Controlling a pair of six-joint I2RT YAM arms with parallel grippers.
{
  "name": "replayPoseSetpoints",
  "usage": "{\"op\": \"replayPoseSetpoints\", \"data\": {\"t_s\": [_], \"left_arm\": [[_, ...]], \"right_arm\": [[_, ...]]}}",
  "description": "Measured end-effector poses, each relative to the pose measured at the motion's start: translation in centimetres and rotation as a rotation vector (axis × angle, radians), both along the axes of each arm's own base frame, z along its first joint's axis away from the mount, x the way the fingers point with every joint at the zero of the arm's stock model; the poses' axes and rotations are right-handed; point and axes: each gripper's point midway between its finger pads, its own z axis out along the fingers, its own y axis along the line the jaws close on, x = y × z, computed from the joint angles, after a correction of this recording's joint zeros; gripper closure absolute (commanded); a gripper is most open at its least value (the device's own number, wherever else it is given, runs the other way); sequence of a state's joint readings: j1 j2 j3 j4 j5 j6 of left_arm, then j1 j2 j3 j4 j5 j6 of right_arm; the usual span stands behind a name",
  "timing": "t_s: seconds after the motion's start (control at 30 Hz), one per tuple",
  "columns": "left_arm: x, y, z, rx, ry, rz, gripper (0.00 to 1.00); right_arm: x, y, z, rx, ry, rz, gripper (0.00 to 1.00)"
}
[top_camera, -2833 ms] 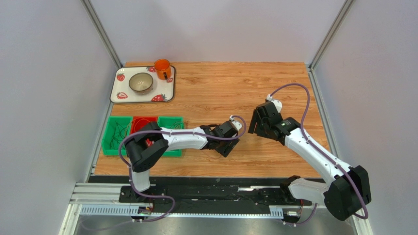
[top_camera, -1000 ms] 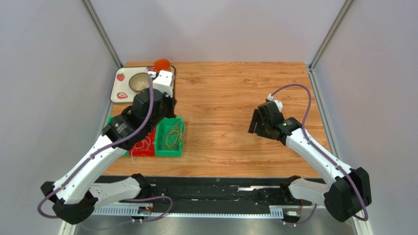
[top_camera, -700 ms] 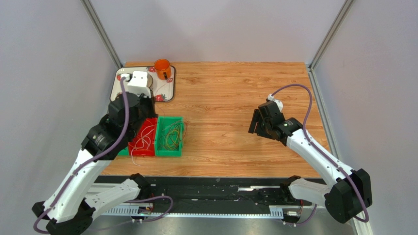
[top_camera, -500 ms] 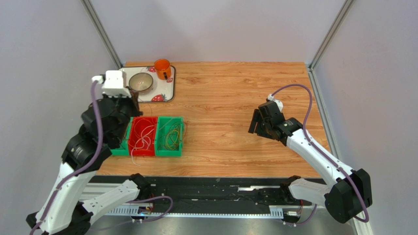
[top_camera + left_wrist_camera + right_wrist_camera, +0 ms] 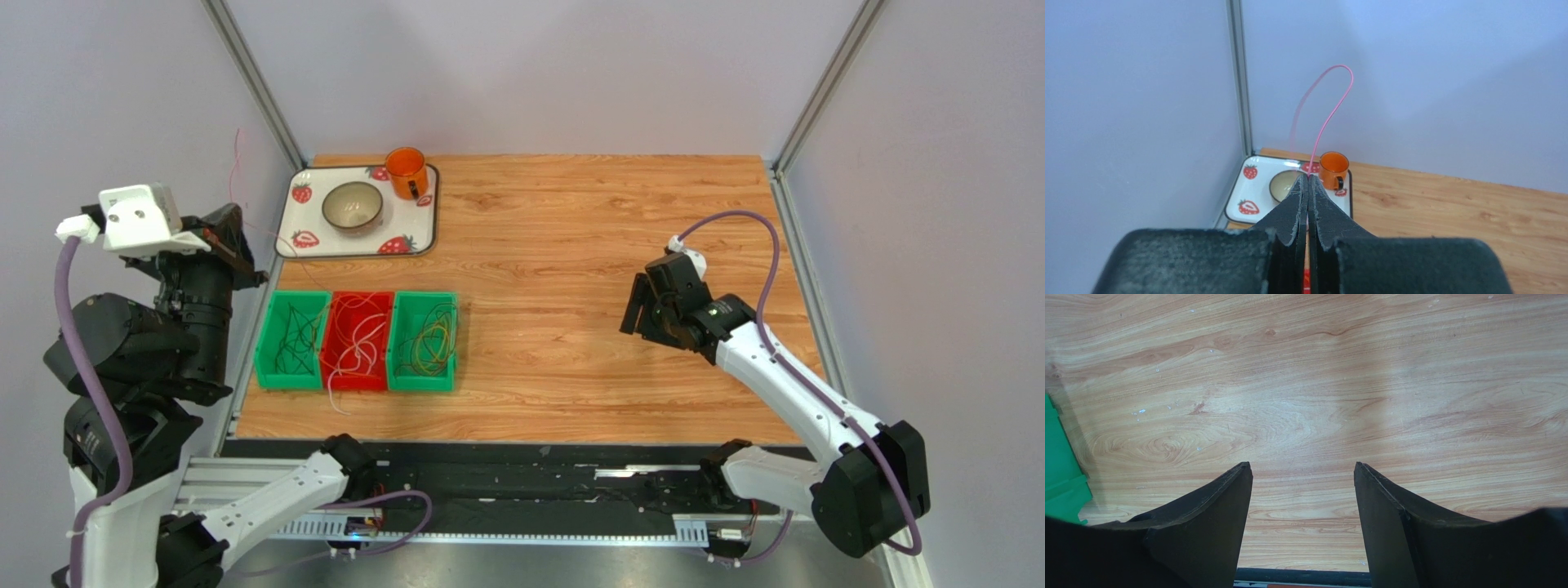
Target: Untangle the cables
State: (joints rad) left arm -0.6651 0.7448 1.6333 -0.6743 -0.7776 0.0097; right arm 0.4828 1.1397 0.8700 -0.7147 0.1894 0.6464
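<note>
My left gripper (image 5: 233,235) is raised beyond the table's left edge, beside the left wall. Its jaws are shut on a thin pink-red cable (image 5: 1341,66) that arcs up from the fingertips (image 5: 1309,179); in the top view that cable (image 5: 234,153) shows as a faint line against the wall. More cables lie in three bins: dark ones in the left green bin (image 5: 291,339), white and red ones in the red bin (image 5: 358,339), yellow and orange ones in the right green bin (image 5: 423,341). My right gripper (image 5: 638,312) hovers open over bare wood (image 5: 1303,468), holding nothing.
A strawberry-patterned tray (image 5: 301,240) at the back left carries a beige bowl (image 5: 352,206) and an orange mug (image 5: 406,172). In the left wrist view the tray (image 5: 1247,202), bowl (image 5: 1281,184) and mug (image 5: 1333,168) lie behind the fingers. A green bin corner (image 5: 1060,471) shows at the left of the right wrist view.
My left arm has swung from the table's middle, over the bins, out to the left wall and upward, its gripper now shut. The right arm has stayed still.
</note>
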Motion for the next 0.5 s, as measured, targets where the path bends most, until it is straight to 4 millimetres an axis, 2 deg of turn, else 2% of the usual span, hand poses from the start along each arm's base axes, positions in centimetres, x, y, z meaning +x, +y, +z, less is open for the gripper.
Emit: {"op": "replayPoseSetpoints", "data": {"t_s": [0.23,0.5], "left_arm": [[-1.1,1.6,4.0,-0.01,-0.124,0.041,1.0],[-0.9,1.7,5.7,0.005,-0.182,0.062,1.0]], "right_arm": [[0.0,0.1,-0.1,0.004,0.005,-0.002,0.35],[-0.1,0.2,-0.6,0.008,0.02,-0.002,0.34]]}}
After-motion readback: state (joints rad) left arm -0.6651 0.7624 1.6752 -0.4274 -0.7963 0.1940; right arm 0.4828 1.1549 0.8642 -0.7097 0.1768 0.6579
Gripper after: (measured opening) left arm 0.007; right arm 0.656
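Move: The left hand holds the pink cable high up. The red bin, where the cable's tail leads down, sits roughly 7 cm ahead, about 1 cm left and some 50 cm below. At about the same depth and height, one green bin stands 12 cm left of the red bin, the other 13 cm right of it; the strawberry tray lies about 27 cm farther out and 3 cm left of it. From the right hand the red bin is level ahead, about 54 cm left and 9 cm below. Fingers still shut on the pink cable, the left hand draws it farther up and away from the red bin, rising about 5.5 cm while easing a little to its left, quickly at first and then slower. The wrist tips the fingertips up by some 10 degrees on the way. ##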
